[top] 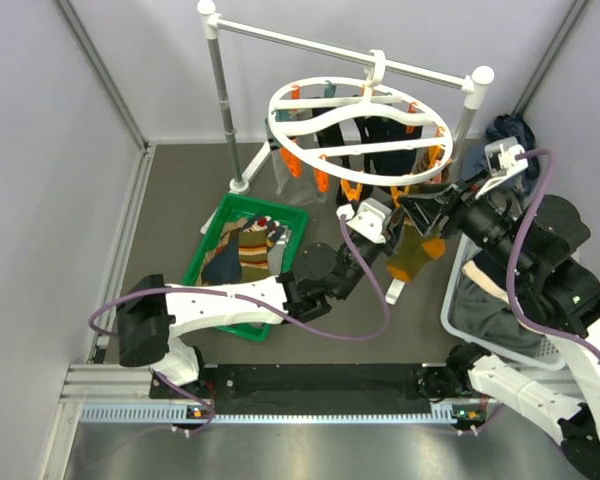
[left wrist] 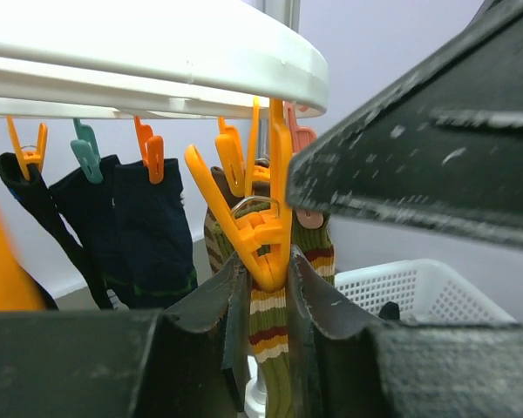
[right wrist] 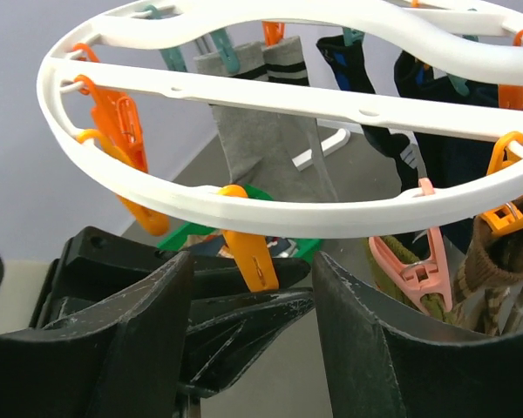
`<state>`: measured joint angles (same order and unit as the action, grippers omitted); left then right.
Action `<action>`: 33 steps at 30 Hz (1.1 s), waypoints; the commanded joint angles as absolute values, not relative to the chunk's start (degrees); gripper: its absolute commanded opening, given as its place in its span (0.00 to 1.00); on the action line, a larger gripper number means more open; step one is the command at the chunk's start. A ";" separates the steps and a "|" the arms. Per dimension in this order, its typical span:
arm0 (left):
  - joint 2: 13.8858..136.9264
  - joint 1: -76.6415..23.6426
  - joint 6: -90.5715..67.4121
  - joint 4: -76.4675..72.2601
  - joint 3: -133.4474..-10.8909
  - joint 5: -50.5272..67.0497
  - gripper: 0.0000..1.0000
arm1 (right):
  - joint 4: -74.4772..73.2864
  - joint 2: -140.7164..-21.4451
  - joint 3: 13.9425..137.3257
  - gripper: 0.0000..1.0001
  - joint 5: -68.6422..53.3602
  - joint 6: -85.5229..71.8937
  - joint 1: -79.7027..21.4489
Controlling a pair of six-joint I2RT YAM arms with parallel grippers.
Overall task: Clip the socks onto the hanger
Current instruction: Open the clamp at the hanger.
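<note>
The white ring hanger (top: pixel 280 105) (right wrist: pixel 270 213) hangs from the rail, with orange clips around its rim. My left gripper (top: pixel 392 228) (left wrist: pixel 268 279) is shut on the lower end of an orange clip. It holds the clip itself, with no cuff in it. My right gripper (top: pixel 422 208) (right wrist: pixel 253 261) stands open just under the ring, one finger on each side of an orange clip (right wrist: pixel 251 254), without touching it. Navy socks (left wrist: pixel 148 226) and a grey sock (right wrist: pixel 261 144) hang clipped.
A green tray (top: pixel 202 262) holding more socks lies under the left arm. A white lattice basket (top: pixel 458 300) with dark cloth sits at the right. The rail stand's post (top: pixel 220 90) rises behind the hanger. A pink clip (right wrist: pixel 416 261) grips an olive sock beside my right finger.
</note>
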<state>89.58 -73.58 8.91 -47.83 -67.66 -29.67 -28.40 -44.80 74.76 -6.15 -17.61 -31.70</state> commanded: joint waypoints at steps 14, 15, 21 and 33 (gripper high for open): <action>94.13 -77.52 16.44 -45.88 -73.57 -32.52 0.07 | -19.43 -43.60 70.14 0.44 -0.45 -20.74 -31.55; 94.13 -77.52 16.35 -46.14 -73.48 -32.78 0.07 | -18.99 -43.07 69.96 0.44 -0.18 -20.74 -31.55; 93.87 -77.52 16.00 -46.76 -72.86 -33.31 0.14 | -18.98 -41.84 69.00 0.30 2.81 -20.57 -31.55; 84.91 -73.66 10.03 -49.22 -62.58 -21.63 0.68 | -19.16 -42.98 68.20 0.01 1.32 -20.74 -31.55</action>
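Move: The left hand already pinches the lower end of the orange clamp, its middle roughly 2 cm above; the right's open fingers straddle the clamp, some 2 cm ahead and level. From the left hand, the pink clamp hangs about 5 cm ahead, 5 cm right and 2 cm up, the striped sock below it, about 8 cm under the hand; a second orange clamp is about 6 cm left, 1 cm ahead and 2 cm up. Right hand pinches the orange clamp, easing 2 cm forward-right; left lets go, sinking about 3 cm and back. ##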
